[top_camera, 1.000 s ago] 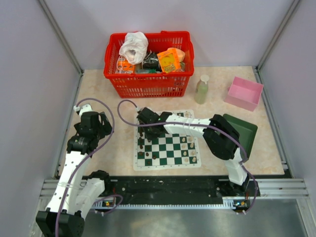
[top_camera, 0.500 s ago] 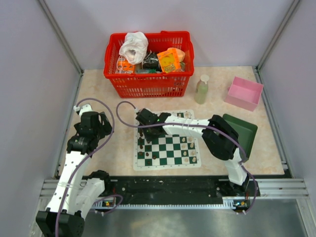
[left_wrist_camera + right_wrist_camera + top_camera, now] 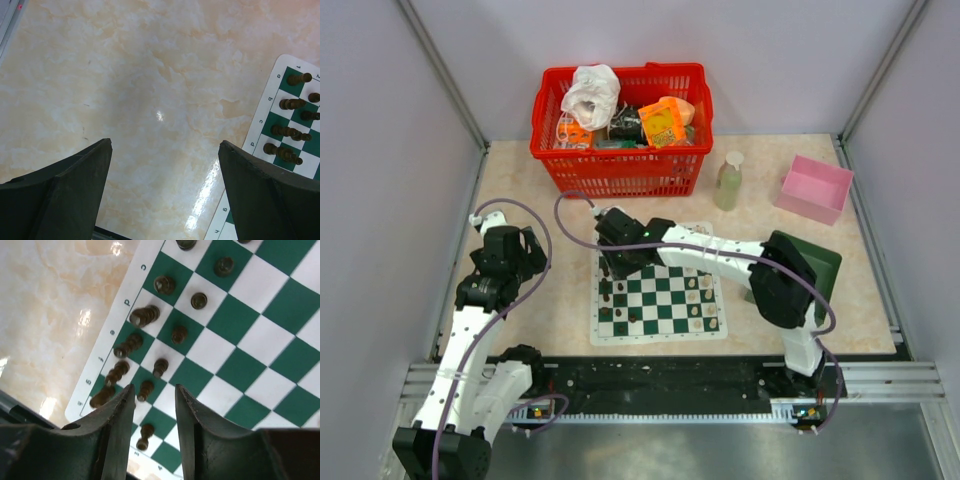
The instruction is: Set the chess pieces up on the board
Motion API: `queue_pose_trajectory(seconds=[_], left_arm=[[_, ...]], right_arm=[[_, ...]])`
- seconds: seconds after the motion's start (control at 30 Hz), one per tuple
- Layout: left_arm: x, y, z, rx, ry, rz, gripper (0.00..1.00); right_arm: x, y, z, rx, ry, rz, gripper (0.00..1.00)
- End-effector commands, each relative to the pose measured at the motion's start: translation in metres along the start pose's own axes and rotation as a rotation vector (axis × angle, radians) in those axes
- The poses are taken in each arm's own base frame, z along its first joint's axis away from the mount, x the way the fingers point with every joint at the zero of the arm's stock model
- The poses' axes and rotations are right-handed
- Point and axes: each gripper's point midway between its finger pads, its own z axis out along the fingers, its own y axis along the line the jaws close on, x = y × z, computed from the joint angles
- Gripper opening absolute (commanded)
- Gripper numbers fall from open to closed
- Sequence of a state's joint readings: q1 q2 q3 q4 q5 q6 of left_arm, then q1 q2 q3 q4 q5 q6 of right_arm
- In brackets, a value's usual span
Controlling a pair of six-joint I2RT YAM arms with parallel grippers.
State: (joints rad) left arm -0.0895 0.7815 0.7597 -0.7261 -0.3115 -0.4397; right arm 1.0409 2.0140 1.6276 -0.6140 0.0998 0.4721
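The board point(image 3: 665, 303) lies in the middle of the table. Dark brown chess pieces point(image 3: 606, 300) stand in its left columns and cream ones point(image 3: 700, 296) in its right columns. My right gripper point(image 3: 612, 266) hovers over the board's far left corner. In the right wrist view this gripper point(image 3: 155, 389) is open a little. Two dark pawns point(image 3: 145, 390) stand free on the squares below the gap, gripped by neither finger. My left gripper point(image 3: 165, 145) is wide open over bare table left of the board point(image 3: 295, 120), holding nothing.
A red basket point(image 3: 620, 130) full of items stands at the back. A pale bottle point(image 3: 728, 180) and a pink box point(image 3: 813, 188) are at the back right. A dark green box point(image 3: 812, 262) sits right of the board, partly behind the right arm.
The right gripper's jaws have parted from shut to slightly open over the dark pawns, and its wrist has risen a little. The left arm has not moved.
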Motion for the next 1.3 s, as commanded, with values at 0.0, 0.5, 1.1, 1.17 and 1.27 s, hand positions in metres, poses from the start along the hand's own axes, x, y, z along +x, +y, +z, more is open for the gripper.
queue_pose_trajectory(seconds=[0.0, 0.5, 1.1, 1.17, 1.27], left_arm=[[-0.007, -0.003, -0.001, 0.011, -0.022, -0.008, 0.93], [-0.006, -0.003, -0.001, 0.009, -0.021, -0.007, 0.93], [-0.006, -0.002, -0.001, 0.007, -0.02, -0.007, 0.93], [-0.007, -0.003, -0.001, 0.01, -0.022, -0.008, 0.93], [-0.007, -0.002, -0.001, 0.007, -0.024, -0.008, 0.93]], right_arm=[[-0.009, 0.003, -0.052, -0.025, -0.08, 0.017, 0.38], [0.074, 0.018, -0.035, -0.079, 0.08, 0.0, 0.42], [0.101, 0.018, -0.01, -0.072, 0.166, -0.015, 0.38], [0.103, 0.018, -0.009, -0.069, 0.174, -0.014, 0.37], [0.104, 0.017, -0.01, -0.067, 0.178, -0.015, 0.33]])
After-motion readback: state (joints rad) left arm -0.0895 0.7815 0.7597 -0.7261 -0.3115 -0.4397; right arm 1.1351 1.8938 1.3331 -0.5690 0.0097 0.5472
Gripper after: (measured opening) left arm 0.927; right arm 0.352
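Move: The dark rook, standing apart from the other dark pieces near the board's near edge, is about 8 cm back of the right hand, 3 cm to its right and 6 cm below. At that same depth below the hand, one dark pawn stands 8 cm back and another 10 cm back, neither to the left nor right, and the dark knight 8 cm back and 3 cm left. From the idle left hand the rook is roughly 24 cm right, 8 cm back and 13 cm down. The right hand, still rising off the pieces it has left, climbs almost 3 cm more while swinging right, then sweeps back towards the robot, some 9 cm in all, and a little right to reach the lone dark rook beyond the pawns. Its drop is steep at first, then slow and nearly straight down, ending about 4 cm below its starting height with the wrist turned some 10 degrees and the part-open fingers about the rook's head, not yet visibly gripping. ##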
